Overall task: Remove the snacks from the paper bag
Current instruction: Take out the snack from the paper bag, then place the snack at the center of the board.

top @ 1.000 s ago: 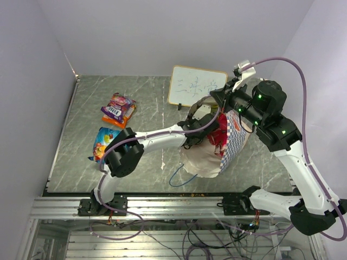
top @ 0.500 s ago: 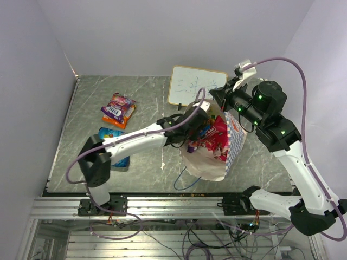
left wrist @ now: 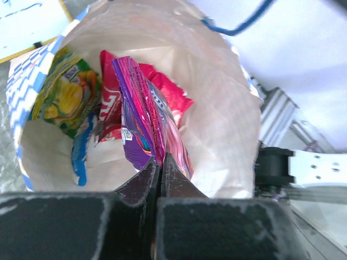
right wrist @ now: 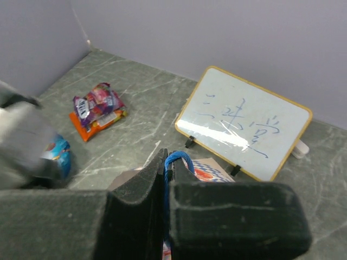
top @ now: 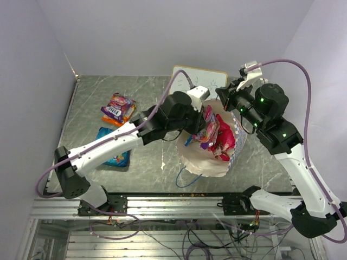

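Note:
The cream paper bag (top: 209, 162) stands open at mid-table. My right gripper (top: 223, 97) holds its mouth up, shut on the blue cord handle (right wrist: 179, 160). Over the mouth, my left gripper (top: 203, 116) is shut on the top edge of a purple-pink snack packet (left wrist: 143, 114), which hangs half inside the bag. Deeper in the bag lie a yellow-green packet (left wrist: 68, 97), a red packet (left wrist: 111, 103) and a blue one (left wrist: 80, 157). Three snacks rest on the table at the left: a purple packet lying on an orange one (top: 118, 108), and a blue packet (top: 111, 157), partly covered by my left arm.
A white signboard (top: 214, 78) with a yellow frame stands just behind the bag. The bag's second blue handle (top: 187, 179) trails on the table in front. Grey walls close the table at the left and back.
My left gripper went into the bag, closed on the purple-pink packet and rose to the mouth with it. The left arm swung upward. The right gripper kept holding the handle.

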`<action>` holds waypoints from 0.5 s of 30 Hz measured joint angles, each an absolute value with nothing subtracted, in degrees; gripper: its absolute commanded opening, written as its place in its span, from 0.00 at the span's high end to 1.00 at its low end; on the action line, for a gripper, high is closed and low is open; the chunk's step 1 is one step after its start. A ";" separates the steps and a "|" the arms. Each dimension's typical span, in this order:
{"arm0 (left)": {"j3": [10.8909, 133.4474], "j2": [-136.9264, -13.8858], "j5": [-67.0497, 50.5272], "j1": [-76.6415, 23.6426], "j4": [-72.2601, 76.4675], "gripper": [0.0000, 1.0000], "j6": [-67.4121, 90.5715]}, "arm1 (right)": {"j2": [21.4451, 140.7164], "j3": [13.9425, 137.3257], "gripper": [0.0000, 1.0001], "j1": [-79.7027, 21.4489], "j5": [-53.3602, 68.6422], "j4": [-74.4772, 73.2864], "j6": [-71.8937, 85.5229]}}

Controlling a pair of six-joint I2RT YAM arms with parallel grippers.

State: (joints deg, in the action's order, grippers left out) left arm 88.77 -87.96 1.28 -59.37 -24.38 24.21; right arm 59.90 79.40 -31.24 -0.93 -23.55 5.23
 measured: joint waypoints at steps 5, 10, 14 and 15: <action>90.39 -82.85 -7.18 -54.17 -25.74 0.93 24.88 | 58.85 79.37 1.00 -31.24 -6.94 -24.40 5.30; 92.79 -76.86 -10.61 -45.91 -28.01 0.93 25.98 | 57.56 79.02 1.00 -31.27 -11.53 -25.12 5.52; 97.43 -74.61 -11.68 -40.47 -31.00 0.93 26.52 | 57.06 78.94 1.00 -31.31 -15.16 -25.23 5.80; 98.59 -74.37 -11.68 -39.33 -31.75 0.93 26.48 | 56.86 78.78 1.00 -31.31 -16.05 -25.30 5.80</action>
State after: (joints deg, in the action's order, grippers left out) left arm 98.59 -74.37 -11.68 -39.33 -31.75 26.48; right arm 56.86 78.78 -31.31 -16.05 -25.30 5.80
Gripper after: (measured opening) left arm 0.072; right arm 0.008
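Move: The left gripper already has the purple-pink packet pinched by its top, over the paper bag's mouth; the bag's middle is about 5 cm ahead, 9 cm to the right and 18 cm below. The snack pile lies roughly 20 cm ahead, 40 cm left and 28 cm down. The blue snack bag is about 2 cm ahead and 39 cm left, the whiteboard some 27 cm ahead and 5 cm right. From the right gripper, the pile is some 14 cm ahead and 50 cm left. Keep the left fingers shut on the packet and lift it about 15 cm up and away from the paper bag, swinging nearly as far left, across to the side where the snack pile lies, while the fingers tip up some 15 degrees towards level. Meanwhile keep the right gripper closed on the blue handle and draw it about 5 cm to the right, turning it clockwise. ##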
